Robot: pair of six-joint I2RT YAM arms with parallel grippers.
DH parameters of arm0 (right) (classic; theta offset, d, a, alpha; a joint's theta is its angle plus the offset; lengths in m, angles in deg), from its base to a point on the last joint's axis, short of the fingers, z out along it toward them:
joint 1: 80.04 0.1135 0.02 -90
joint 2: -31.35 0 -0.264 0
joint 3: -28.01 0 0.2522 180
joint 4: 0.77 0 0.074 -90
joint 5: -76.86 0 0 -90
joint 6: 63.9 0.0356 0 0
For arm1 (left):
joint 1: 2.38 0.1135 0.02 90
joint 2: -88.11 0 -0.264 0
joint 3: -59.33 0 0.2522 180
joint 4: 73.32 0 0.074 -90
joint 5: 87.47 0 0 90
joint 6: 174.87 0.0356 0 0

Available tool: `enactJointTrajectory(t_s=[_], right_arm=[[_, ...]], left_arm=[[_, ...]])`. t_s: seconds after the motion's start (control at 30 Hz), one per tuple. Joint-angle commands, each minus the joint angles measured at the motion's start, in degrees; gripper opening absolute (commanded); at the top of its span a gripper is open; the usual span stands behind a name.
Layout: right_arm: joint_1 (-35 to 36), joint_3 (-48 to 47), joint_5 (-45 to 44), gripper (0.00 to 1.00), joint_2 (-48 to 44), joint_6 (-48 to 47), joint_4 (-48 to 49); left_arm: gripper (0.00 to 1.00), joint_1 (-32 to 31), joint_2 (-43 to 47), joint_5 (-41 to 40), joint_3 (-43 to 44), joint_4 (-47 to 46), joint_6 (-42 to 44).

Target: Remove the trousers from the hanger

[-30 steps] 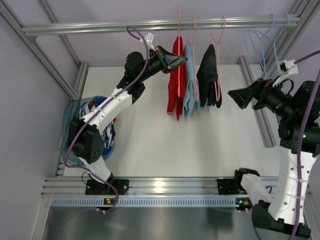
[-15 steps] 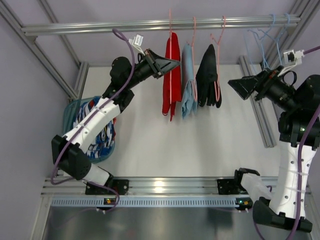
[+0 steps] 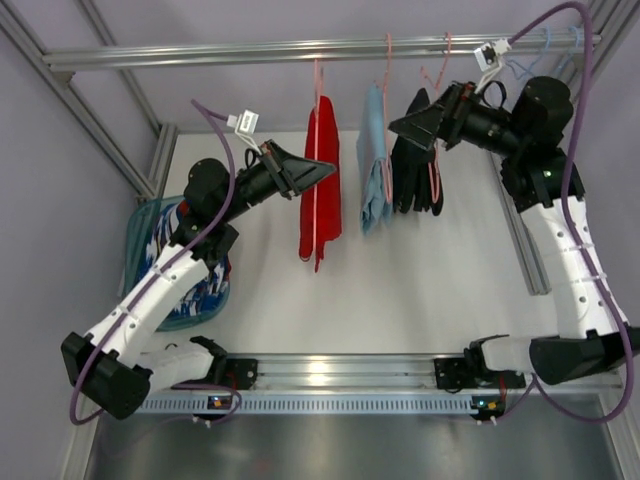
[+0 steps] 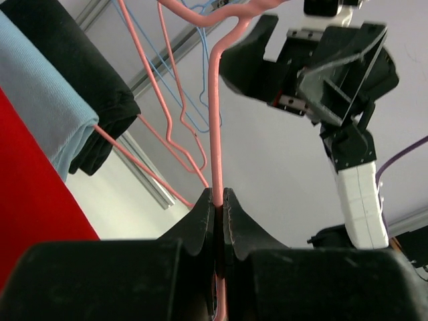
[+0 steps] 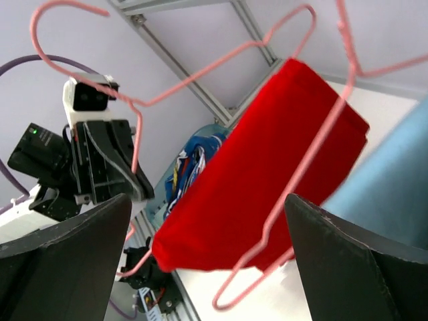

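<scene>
The red trousers (image 3: 320, 175) hang folded over the pink hanger (image 3: 317, 85), to the left of the other hanging garments. My left gripper (image 3: 328, 172) is shut on the hanger's wire beside the trousers. In the left wrist view, the wire (image 4: 215, 120) rises straight out of the closed left gripper (image 4: 219, 199), and the trousers (image 4: 33, 214) fill the lower left. My right gripper (image 3: 397, 124) is open beside the black garment, apart from the trousers. In the right wrist view, the trousers (image 5: 267, 160) and hanger (image 5: 200, 73) show beyond the wide-apart right gripper (image 5: 207, 200), which holds nothing.
A light blue garment (image 3: 375, 160) and a black garment (image 3: 415, 160) hang on pink hangers from the rail (image 3: 200, 52). Light blue wire hangers (image 3: 528, 65) hang at the far right. A basket (image 3: 145, 215) of clothes stands on the table's left side.
My left gripper has carried the hanger and trousers leftward, away from the other garments. My right arm has swung up and left, its gripper now close to the black garment.
</scene>
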Motion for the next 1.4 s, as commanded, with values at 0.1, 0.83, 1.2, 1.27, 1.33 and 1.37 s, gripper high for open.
enactJointTrajectory(t_s=[0.1, 0.83, 1.2, 1.27, 1.33, 1.37], right_arm=[[12.65, -11.93, -3.7, 0.95, 8.07, -2.73, 6.07], [31.22, -21.6, -14.25, 0.34, 20.83, 1.75, 5.8], [33.59, -18.88, -11.45, 0.16, 20.65, 5.97, 9.58], [33.68, -19.93, -10.04, 0.0, 21.35, 6.84, 9.85], [33.68, -20.37, -9.77, 0.0, 21.61, 8.07, 9.85], [33.68, -20.81, -9.69, 0.0, 21.62, 8.6, 9.85]], left_arm=[[0.0, -0.41, 7.08, -1.9, 0.81, -6.34, 7.67], [0.0, -0.23, 6.74, -4.37, 4.42, -3.52, 2.23], [0.0, -0.23, 5.77, -5.86, 5.47, -3.52, 0.12], [0.0, -0.32, 5.68, -5.68, 5.38, -3.52, 0.47], [0.02, -0.32, 5.77, -5.6, 5.21, -3.52, 1.0], [0.07, -0.23, 5.94, -5.51, 5.12, -3.52, 2.22]])
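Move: The pink hanger with the red trousers is already in the left fingers; its wire just under the twisted neck lies about 17 cm to the right hand's left, 1 cm back and level in height. That spot is some 5 cm above the left fingers. The red trousers' middle is around 16 cm left and 9 ahead of the right hand; the light-blue trousers hang about 6 cm left and 12 ahead, all roughly 8 cm lower. The hanger's wire just below the neck gets pinched by the right fingers, which shut from wide open after the right hand sweeps about 19 cm left on the robot's side of the blue trousers, easing back slightly and turning some 15 degrees counter-clockwise. The left hand keeps its pinch lower on the wire, dips about 1 cm, then rises about 2. ##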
